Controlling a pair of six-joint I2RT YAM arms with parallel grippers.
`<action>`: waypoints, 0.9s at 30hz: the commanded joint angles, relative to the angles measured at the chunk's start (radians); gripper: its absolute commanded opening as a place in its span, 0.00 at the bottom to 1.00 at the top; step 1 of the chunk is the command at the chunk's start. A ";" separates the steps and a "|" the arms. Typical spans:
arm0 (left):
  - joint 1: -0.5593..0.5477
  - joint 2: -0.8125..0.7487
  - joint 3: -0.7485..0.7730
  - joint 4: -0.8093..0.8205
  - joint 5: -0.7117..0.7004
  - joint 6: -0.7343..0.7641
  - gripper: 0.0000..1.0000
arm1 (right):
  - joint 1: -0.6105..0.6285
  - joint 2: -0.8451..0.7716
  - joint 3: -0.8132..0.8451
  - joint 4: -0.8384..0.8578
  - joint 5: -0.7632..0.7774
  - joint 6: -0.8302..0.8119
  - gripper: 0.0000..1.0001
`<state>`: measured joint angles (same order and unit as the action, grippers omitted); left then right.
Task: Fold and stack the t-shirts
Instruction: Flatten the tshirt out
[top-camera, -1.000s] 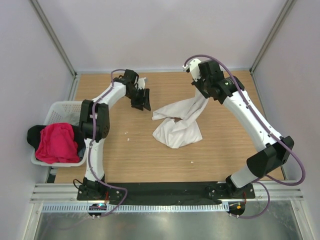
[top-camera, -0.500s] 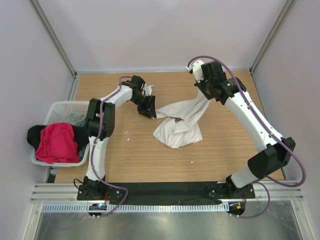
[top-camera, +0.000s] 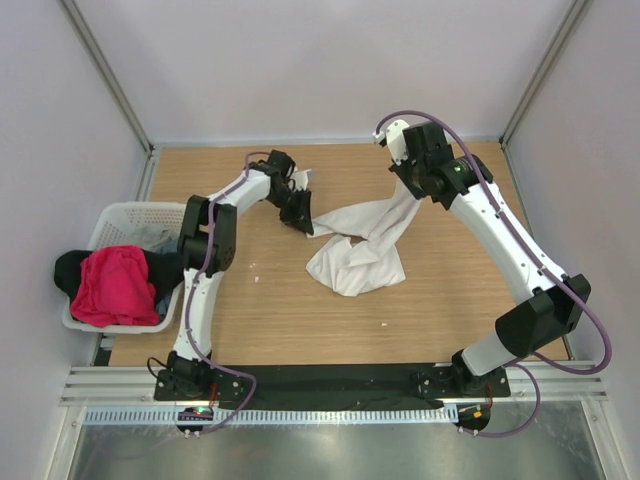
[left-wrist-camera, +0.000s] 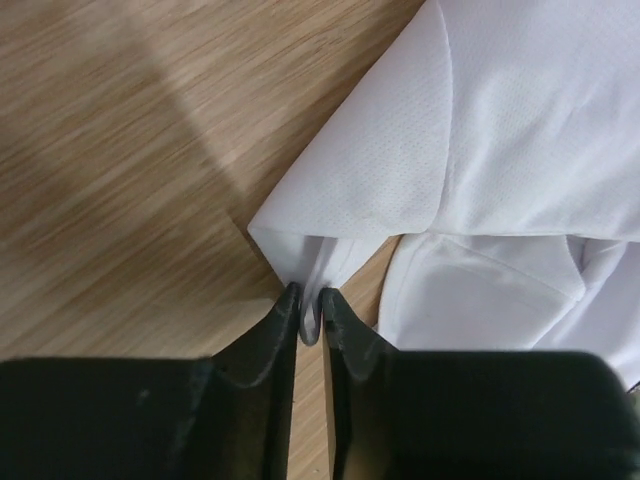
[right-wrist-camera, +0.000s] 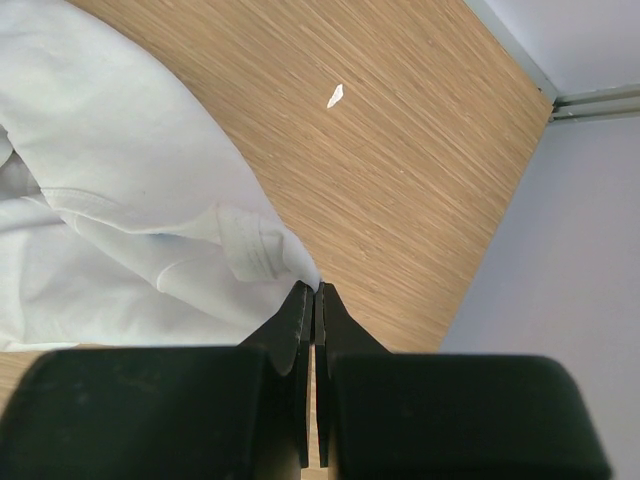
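Note:
A crumpled white t-shirt (top-camera: 360, 245) lies mid-table, one end lifted toward the back right. My left gripper (top-camera: 303, 222) is at its left corner. In the left wrist view the jaws (left-wrist-camera: 310, 302) pinch a thin fold of the white t-shirt (left-wrist-camera: 480, 120) against the wood. My right gripper (top-camera: 408, 188) holds the raised end. In the right wrist view it (right-wrist-camera: 316, 290) is shut on a hem of the white t-shirt (right-wrist-camera: 120, 180). A pink-red t-shirt (top-camera: 112, 285) and a black one (top-camera: 68, 268) sit in the basket at the left.
The white lattice basket (top-camera: 122, 213) hangs off the table's left edge. Small white scraps (top-camera: 386, 323) lie on the wood. A metal frame post (top-camera: 105, 70) and grey walls close in the back and sides.
My left gripper has moved right to the white t-shirt's left corner and closed on its edge. The right arm, holding the other end, has barely shifted.

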<state>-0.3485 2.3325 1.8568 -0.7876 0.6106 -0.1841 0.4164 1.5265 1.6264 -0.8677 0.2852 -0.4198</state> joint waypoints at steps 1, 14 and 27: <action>-0.015 0.021 0.056 -0.004 0.014 0.003 0.14 | -0.008 -0.016 0.006 0.039 0.002 0.007 0.01; 0.003 -0.182 0.364 -0.097 0.023 0.077 0.00 | -0.119 -0.051 -0.100 0.039 -0.050 0.088 0.01; -0.159 -0.049 0.498 0.031 0.164 -0.018 0.00 | -0.163 -0.232 -0.360 0.018 -0.070 0.199 0.64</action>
<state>-0.4717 2.2425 2.3398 -0.8268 0.6922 -0.1493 0.2584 1.3705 1.2366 -0.8768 0.1989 -0.2550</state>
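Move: The left hand is down at the table with the t-shirt's left corner right between its nearly shut fingertips. The shirt's crumpled body lies about 11 cm to its right and 8 cm nearer the base. The right hand already holds the opposite corner up high; that left corner is some 18 cm to its left, 2 cm farther out and 24 cm below, and the crumpled body about 7 cm left, 7 cm back and 25 cm below. The left fingertips pinch shut on the shirt's corner at the table, then pull it up about 20 cm, first swinging forward, then easing back and about 9 cm rightward, the fingers tilting up some 30 degrees. Meanwhile the right hand, still gripping its corner, sinks some 10 cm, drawing back and rightward with its tips dipping, and lets go of the cloth at the end. ##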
